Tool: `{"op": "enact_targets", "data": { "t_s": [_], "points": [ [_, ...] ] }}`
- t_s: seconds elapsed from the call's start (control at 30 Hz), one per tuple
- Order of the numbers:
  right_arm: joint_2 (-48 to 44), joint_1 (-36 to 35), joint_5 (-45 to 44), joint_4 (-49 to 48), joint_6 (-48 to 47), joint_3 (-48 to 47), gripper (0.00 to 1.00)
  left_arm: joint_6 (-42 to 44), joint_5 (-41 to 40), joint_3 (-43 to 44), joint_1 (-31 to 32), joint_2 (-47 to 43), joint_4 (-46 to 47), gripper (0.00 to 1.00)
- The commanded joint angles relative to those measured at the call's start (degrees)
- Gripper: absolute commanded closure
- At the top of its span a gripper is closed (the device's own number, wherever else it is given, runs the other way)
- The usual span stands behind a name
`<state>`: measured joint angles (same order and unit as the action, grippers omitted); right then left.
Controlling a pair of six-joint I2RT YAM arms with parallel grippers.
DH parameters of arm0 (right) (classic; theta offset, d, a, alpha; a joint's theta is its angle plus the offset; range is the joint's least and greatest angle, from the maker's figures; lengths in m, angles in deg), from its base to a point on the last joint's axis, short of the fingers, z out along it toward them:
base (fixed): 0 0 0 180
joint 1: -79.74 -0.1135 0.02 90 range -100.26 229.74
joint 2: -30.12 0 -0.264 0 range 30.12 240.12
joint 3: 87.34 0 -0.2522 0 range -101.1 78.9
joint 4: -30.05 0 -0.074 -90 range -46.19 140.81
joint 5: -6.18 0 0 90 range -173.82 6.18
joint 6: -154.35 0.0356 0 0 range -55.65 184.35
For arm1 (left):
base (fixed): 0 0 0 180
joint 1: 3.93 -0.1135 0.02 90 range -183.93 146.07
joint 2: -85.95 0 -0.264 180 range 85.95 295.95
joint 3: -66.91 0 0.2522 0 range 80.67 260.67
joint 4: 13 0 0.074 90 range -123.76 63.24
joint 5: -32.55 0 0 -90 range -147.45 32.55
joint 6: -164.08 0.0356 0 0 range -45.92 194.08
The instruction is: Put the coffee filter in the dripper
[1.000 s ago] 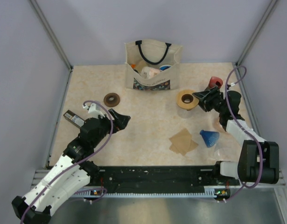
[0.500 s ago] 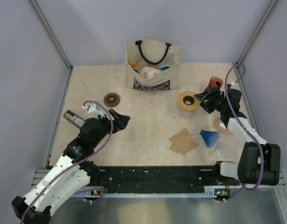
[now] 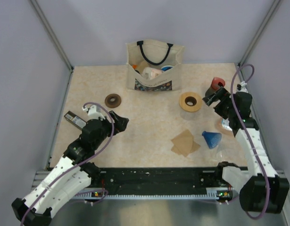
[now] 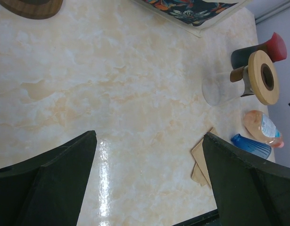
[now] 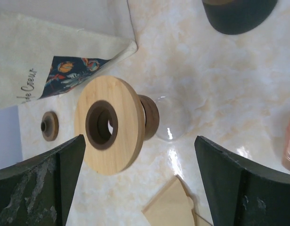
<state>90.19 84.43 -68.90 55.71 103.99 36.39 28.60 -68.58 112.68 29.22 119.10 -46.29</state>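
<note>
Several coffee filters (image 3: 185, 142), flat tan paper wedges, lie stacked near the front middle; they also show as filter paper (image 4: 200, 160) in the left wrist view and as a filter corner (image 5: 170, 207) in the right wrist view. The dripper (image 3: 211, 139), a blue cone, lies on its side just right of them, and its blue tip (image 4: 251, 146) shows in the left wrist view. My right gripper (image 3: 212, 96) is open and empty, beside the tan ring (image 5: 109, 125). My left gripper (image 3: 120, 120) hovers open and empty over bare table at the left.
The tan ring (image 3: 190, 101) rests on a clear glass cup (image 5: 170, 117). A red-topped dark grinder (image 3: 217, 84) stands behind my right gripper. A cloth bag (image 3: 154, 66) stands at the back, with a dark ring (image 3: 112, 100) at the left. A peach bottle (image 4: 260, 128) lies near the dripper.
My right gripper has opened wide and drawn back to the right, away from the tan ring. The left arm has barely moved.
</note>
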Motion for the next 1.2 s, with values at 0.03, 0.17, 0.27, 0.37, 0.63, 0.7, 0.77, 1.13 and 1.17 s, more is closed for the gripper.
{"op": "enact_targets", "data": {
  "t_s": [0.03, 0.17, 0.27, 0.37, 0.63, 0.7, 0.77, 1.13, 1.17],
  "points": [
    [-12.59, -1.51, -6.11, 13.13, -8.34, -1.45, 0.02, 1.53, -2.57, 2.79, 0.08, 0.43, -1.47, 0.01],
    [-18.41, -9.68, -16.65, 21.57, -10.98, -3.72, 0.02, 1.7, -2.14, 2.79, 0.08, 1.22, -2.18, 0.01],
    [-19.2, -14.95, -17.12, 23.78, -11.25, -4.43, 0.03, 1.44, -1.78, 2.53, 0.16, 1.57, -2.18, 0.01],
    [-17.63, -22.51, -19.48, 22.73, -12.65, -2.6, 0.04, 1.0, -1.52, 2.09, 0.08, 1.92, -1.74, 0.01],
    [-15.26, -34.12, -19.31, 12.71, -12.48, 3.65, 0.04, 0.74, -6.79, 3.15, 0.08, 1.22, -6.83, 0.01],
    [-13.59, -36.58, -22.63, 13.58, -12.83, 3.48, 0.04, 0.3, -7.76, 2.88, 0.08, 0.87, -7.71, 0.01],
    [-12.88, -38.08, -25.19, 14.2, -12.92, 3.39, 0.04, -0.31, -9.42, 2.97, 0.08, 0.6, -8.94, 0.01],
    [-17.09, -38.26, -36.08, 29.73, -2.92, 0.58, 0.02, -1.46, -10.4, 2.62, 0.08, 2.1, -9.83, 0.01],
    [-17.18, -38.35, -37.84, 32.72, -0.99, -0.38, 0.02, -1.37, -10.14, 2.62, 0.08, 2.45, -9.65, 0.01]
  ]
}}
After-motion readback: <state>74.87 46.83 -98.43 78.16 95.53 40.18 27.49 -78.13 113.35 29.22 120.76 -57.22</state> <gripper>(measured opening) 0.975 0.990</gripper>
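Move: Behind and left of the right hand, about 13 cm back and 9 cm left, the folded coffee filter lies on the table some 17 cm below. The dripper, on its carafe, is about 8 cm left, 2 cm ahead and 4 cm lower; the blue cone is 12 cm back, 4 cm right and 15 cm down; the red-topped jar is 10 cm ahead, 6 cm right and 11 cm lower. From the left hand the filter is roughly 30 cm right, 4 cm back, 18 cm below. Backing away from the dripper about 11 cm and first rising slightly, the open right hand swings left and sinks towards the filter, then eases 2–3 cm back right above it. Its left side rolls down some 25 degrees as it turns counter-clockwise; the fingers stay wide open, touching nothing. The left hand, also open, drifts left and down about 4 cm each. ##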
